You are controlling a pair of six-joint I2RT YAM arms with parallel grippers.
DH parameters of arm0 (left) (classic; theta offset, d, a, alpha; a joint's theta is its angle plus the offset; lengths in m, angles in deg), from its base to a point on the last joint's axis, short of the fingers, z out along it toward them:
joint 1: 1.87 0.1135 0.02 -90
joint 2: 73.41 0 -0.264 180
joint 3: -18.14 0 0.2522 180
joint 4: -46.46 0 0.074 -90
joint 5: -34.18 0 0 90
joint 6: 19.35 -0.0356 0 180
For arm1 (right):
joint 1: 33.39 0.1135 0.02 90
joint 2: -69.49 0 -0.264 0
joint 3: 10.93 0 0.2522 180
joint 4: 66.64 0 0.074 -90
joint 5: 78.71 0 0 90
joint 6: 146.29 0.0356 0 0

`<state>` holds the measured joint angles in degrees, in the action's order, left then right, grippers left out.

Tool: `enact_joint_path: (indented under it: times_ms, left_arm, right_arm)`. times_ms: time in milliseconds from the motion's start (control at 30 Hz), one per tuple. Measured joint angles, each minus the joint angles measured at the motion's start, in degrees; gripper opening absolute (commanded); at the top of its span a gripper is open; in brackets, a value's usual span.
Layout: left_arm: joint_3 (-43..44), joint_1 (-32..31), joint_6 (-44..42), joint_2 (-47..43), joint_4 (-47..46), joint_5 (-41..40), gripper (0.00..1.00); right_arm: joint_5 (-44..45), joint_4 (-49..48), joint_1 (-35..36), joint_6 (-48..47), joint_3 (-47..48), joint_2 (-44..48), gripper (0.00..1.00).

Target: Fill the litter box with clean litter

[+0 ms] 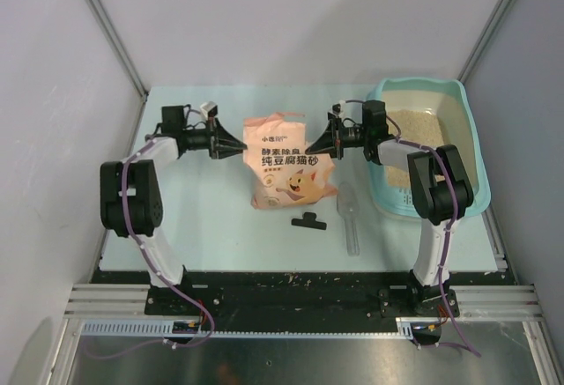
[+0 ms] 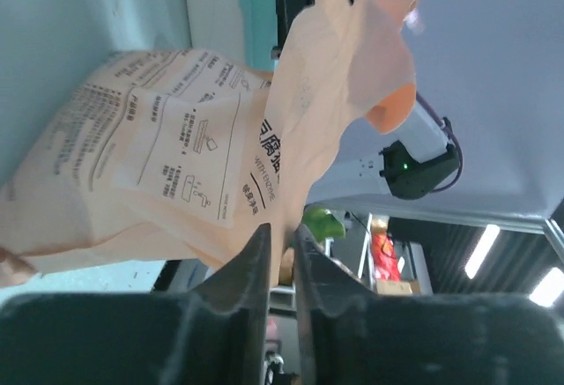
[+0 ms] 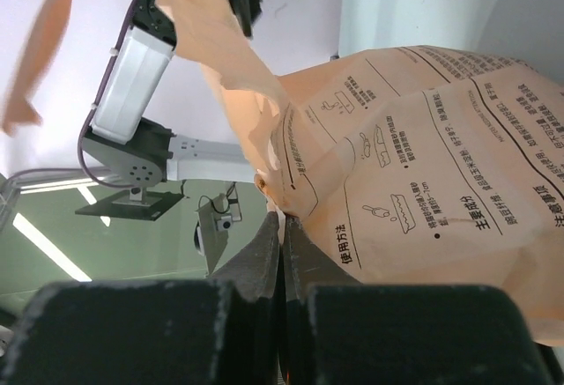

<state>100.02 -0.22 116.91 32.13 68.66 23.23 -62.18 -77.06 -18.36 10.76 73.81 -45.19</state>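
The teal litter box (image 1: 464, 112) sits at the back right with beige clean litter (image 1: 423, 134) spread in it. A peach-pink bag (image 1: 289, 169) with a cartoon cat stands at the table's middle, between both grippers. My right gripper (image 1: 315, 149) is shut on the bag's right upper edge, its jaws tight on the film (image 3: 282, 222). At the bag's left upper edge, my left gripper (image 1: 243, 149) has its jaws a narrow gap apart (image 2: 282, 237), and the bag's edge (image 2: 176, 165) still lies between them. The bag's printed back (image 3: 441, 165) takes up much of the right wrist view.
A clear plastic scoop (image 1: 350, 218) lies in front of the bag, to the right, near the litter box's front corner. A small black clip (image 1: 309, 220) lies beside it. A strip of the teal box (image 2: 257, 15) shows behind the bag.
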Motion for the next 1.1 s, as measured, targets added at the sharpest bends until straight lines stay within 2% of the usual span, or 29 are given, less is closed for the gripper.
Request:
enact_joint_path:
  times_ms: [100,200,267,367,500,633,767,900,1100]
  left_arm:
    - [2.0,3.9,-6.4,-2.2,3.5,-1.6,0.49]
    - [4.0,7.4,-17.0,-8.0,8.5,-5.7,0.64]
    - [4.3,7.3,-25.4,-13.8,11.5,-9.5,0.67]
    - [6.8,2.8,-37.6,-20.1,15.3,-15.0,0.75]
    - [12.7,-9.4,-56.4,-22.6,18.2,-23.8,0.88]
    - [13.2,-20.1,-77.7,-22.3,21.1,-32.7,0.91]
    - [13.2,-24.4,-93.8,-20.3,23.7,-37.7,0.91]
    - [13.2,-26.2,-103.0,-17.9,25.2,-40.4,0.89]
    - [12.2,-28.6,-109.9,-15.4,25.8,-41.9,0.86]
  right_arm:
    - [-0.3,1.0,-0.3,0.0,0.0,0.0,0.0]
    - [-0.6,1.7,-0.4,0.0,0.3,0.0,0.0]
    - [-0.6,2.1,-0.4,-0.1,0.5,0.0,0.0]
    - [-0.5,2.6,-0.4,-0.2,0.9,0.0,0.0]
    - [-0.6,3.2,-0.6,-0.7,1.3,0.0,0.0]
    - [-0.5,3.4,-0.6,-1.1,1.6,0.0,0.0]
    - [-0.6,3.8,-0.5,-1.3,1.7,0.0,0.0]
    - [-0.6,3.9,-0.5,-1.4,1.7,0.0,0.0]
    - [-0.6,4.0,-0.4,-1.4,1.8,0.0,0.0]
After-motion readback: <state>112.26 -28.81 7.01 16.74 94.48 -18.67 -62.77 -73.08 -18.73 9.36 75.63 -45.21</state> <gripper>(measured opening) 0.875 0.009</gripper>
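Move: The litter bag stands between the hands, its middle about 11 cm to the left hand's right, 4 cm back and some 8 cm lower; its upper left edge is still at those fingertips. The black clip lies on the table about 16 cm right of the left hand, 12 cm back and 18 cm lower. From the right hand, which holds the bag's right edge, the bag's middle is some 4 cm left, 4 cm back and 8 cm lower. The left hand opens nearly wide, lets go of the bag's left edge, backs off left about 5 cm while rising some 11 cm, then swings about 14 cm right and comes down roughly 8 cm over the bag's upper part. All the while it rolls, some 120 degrees in all, to end pointing right and slanting down, while the right hand stays put, pinching the right edge. ##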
